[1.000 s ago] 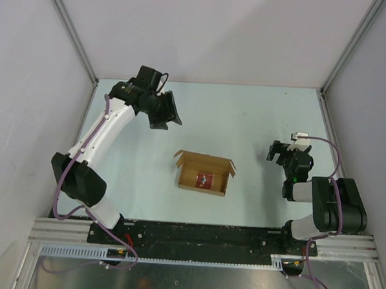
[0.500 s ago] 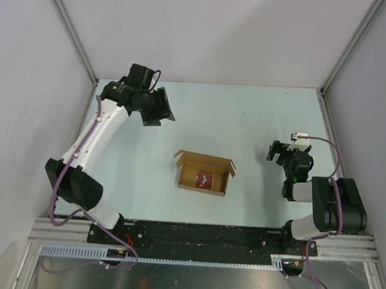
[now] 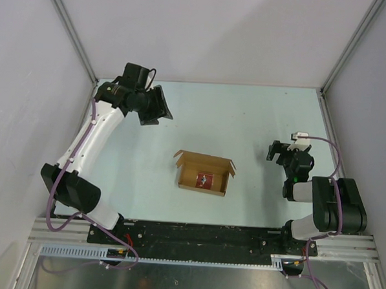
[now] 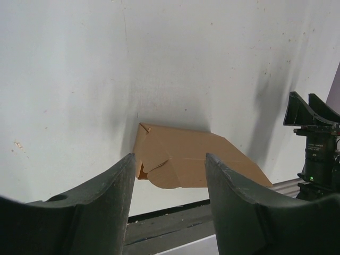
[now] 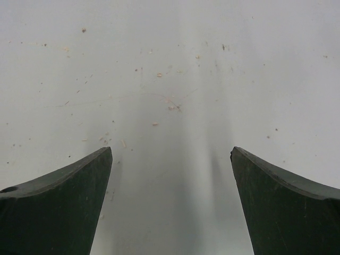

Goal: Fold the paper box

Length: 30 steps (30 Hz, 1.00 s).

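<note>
The paper box (image 3: 204, 173) is a brown cardboard tray standing open-topped mid-table, with small flaps sticking out at its far corners. A small red packet (image 3: 205, 179) lies inside it. My left gripper (image 3: 163, 109) hangs open and empty over the far left of the table, well away from the box. In the left wrist view the box (image 4: 196, 159) shows in the distance between the parted fingers of the left gripper (image 4: 170, 157). My right gripper (image 3: 275, 152) stands wide open to the right of the box, apart from it. The right wrist view of the right gripper (image 5: 171, 151) shows only bare table.
Grey walls with metal corner posts (image 3: 70, 31) close in the pale table (image 3: 246, 115) on the left, back and right. A black rail (image 3: 201, 235) with the arm bases runs along the near edge. The right arm (image 4: 317, 149) shows at the right edge of the left wrist view.
My left arm has swung farther back and to the left, away from the box, with its gripper still open. The box and the right arm have not moved.
</note>
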{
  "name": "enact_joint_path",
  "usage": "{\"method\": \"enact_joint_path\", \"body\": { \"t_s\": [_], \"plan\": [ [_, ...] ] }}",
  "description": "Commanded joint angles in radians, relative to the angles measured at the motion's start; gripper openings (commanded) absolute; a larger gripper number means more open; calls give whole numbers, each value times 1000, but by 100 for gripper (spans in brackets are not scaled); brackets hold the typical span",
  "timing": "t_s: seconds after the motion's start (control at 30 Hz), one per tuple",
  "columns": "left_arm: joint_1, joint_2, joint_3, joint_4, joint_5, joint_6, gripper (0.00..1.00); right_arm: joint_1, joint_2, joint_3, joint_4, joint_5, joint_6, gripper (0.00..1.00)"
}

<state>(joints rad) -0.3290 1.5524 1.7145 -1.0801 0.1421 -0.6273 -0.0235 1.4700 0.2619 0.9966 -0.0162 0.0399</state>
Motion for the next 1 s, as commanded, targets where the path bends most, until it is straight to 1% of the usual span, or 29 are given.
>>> {"method": "enact_joint_path", "body": {
  "t_s": [0.0, 0.07, 0.13, 0.2, 0.23, 0.27, 0.3, 0.33, 0.37, 0.4, 0.43, 0.47, 0.53, 0.6, 0.63, 0.67, 0.7, 0.73, 0.8, 0.83, 0.87, 0.9, 0.93, 0.97],
  "plan": [
    [19, -12, 53, -6, 17, 24, 60, 5, 10, 22, 53, 2, -17, 100],
    [33, 3, 80, -9, 28, 44, 60, 5, 10, 23, 53, 4, -17, 100],
    [62, 20, 105, -12, 71, 44, 60, 5, 10, 23, 53, 5, -18, 100],
    [77, 46, 115, -18, 85, 38, 60, 17, 9, 25, 51, 15, -21, 100],
    [77, 52, 125, -17, 82, 41, 61, 23, -2, 30, 18, 106, -18, 100],
    [77, 57, 128, -18, 80, 43, 61, 64, -28, 51, -46, 180, -17, 100],
    [79, 61, 131, -17, 79, 44, 60, 86, -58, 125, -144, 261, -15, 100],
    [79, 61, 131, -18, 77, 49, 61, 109, -112, 182, -242, 377, 9, 100],
    [79, 63, 126, -18, 71, 52, 61, 112, -126, 232, -407, 398, 40, 100],
    [79, 66, 125, -18, 70, 54, 61, 112, -143, 343, -494, 415, 75, 100],
    [79, 70, 122, -17, 68, 58, 61, 117, -161, 394, -574, 417, 107, 100],
    [79, 71, 120, -17, 63, 58, 61, 126, -168, 445, -713, 415, 139, 100],
    [79, 78, 129, -17, 65, 60, 61, 148, -180, 590, -867, 415, 143, 100],
    [79, 80, 134, -18, 62, 58, 61, 207, -177, 684, -955, 452, 135, 100],
    [81, 84, 131, -18, 62, 54, 61, 227, -169, 791, -1065, 494, 137, 100],
    [79, 86, 128, -21, 68, 51, 61, 240, -146, 854, -1135, 496, 147, 100],
    [81, 87, 126, -23, 74, 46, 61, 243, -126, 917, -1208, 490, 158, 100],
    [81, 87, 120, -23, 77, 34, 61, 243, -110, 1054, -1346, 472, 167, 100],
    [81, 84, 112, -23, 76, 26, 61, 244, -53, 1169, -1465, 452, 160, 100],
    [79, 84, 108, -26, 73, 23, 61, 241, -37, 1215, -1571, 446, 166, 100],
    [79, 86, 103, -27, 74, 21, 61, 240, -1, 1291, -1616, 426, 166, 100],
    [79, 87, 102, -29, 73, 20, 61, 232, 15, 1321, -1656, 397, 196, 100],
    [79, 87, 94, -30, 73, 14, 61, 224, 32, 1345, -1731, 400, 246, 100],
    [76, 87, 91, -32, 73, 14, 61, 209, 42, 1375, -1759, 371, 290, 100]
  ]
}}
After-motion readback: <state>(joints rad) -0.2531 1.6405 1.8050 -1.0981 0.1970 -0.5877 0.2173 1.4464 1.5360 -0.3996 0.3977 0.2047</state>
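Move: The open box lies about 8 cm back and 19 cm to the right of my left hand, some 23 cm below it. From my right hand, low over the table at the right, the box is about 36 cm to the left, 11 cm back and 4 cm lower. The red packet inside the box sits roughly 3 cm nearer the bases than the box's middle. After a short pause I lift my right hand quickly off its low rest pose, up about 27 cm and some 7 cm forward, edging left late in the climb; it stays wide open and nearly level, turning some 10 degrees clockwise, touching nothing. My empty left hand drifts about 3 cm forward and slightly left, away from the box, bobbing up and settling back to its height, fingers still part open. ##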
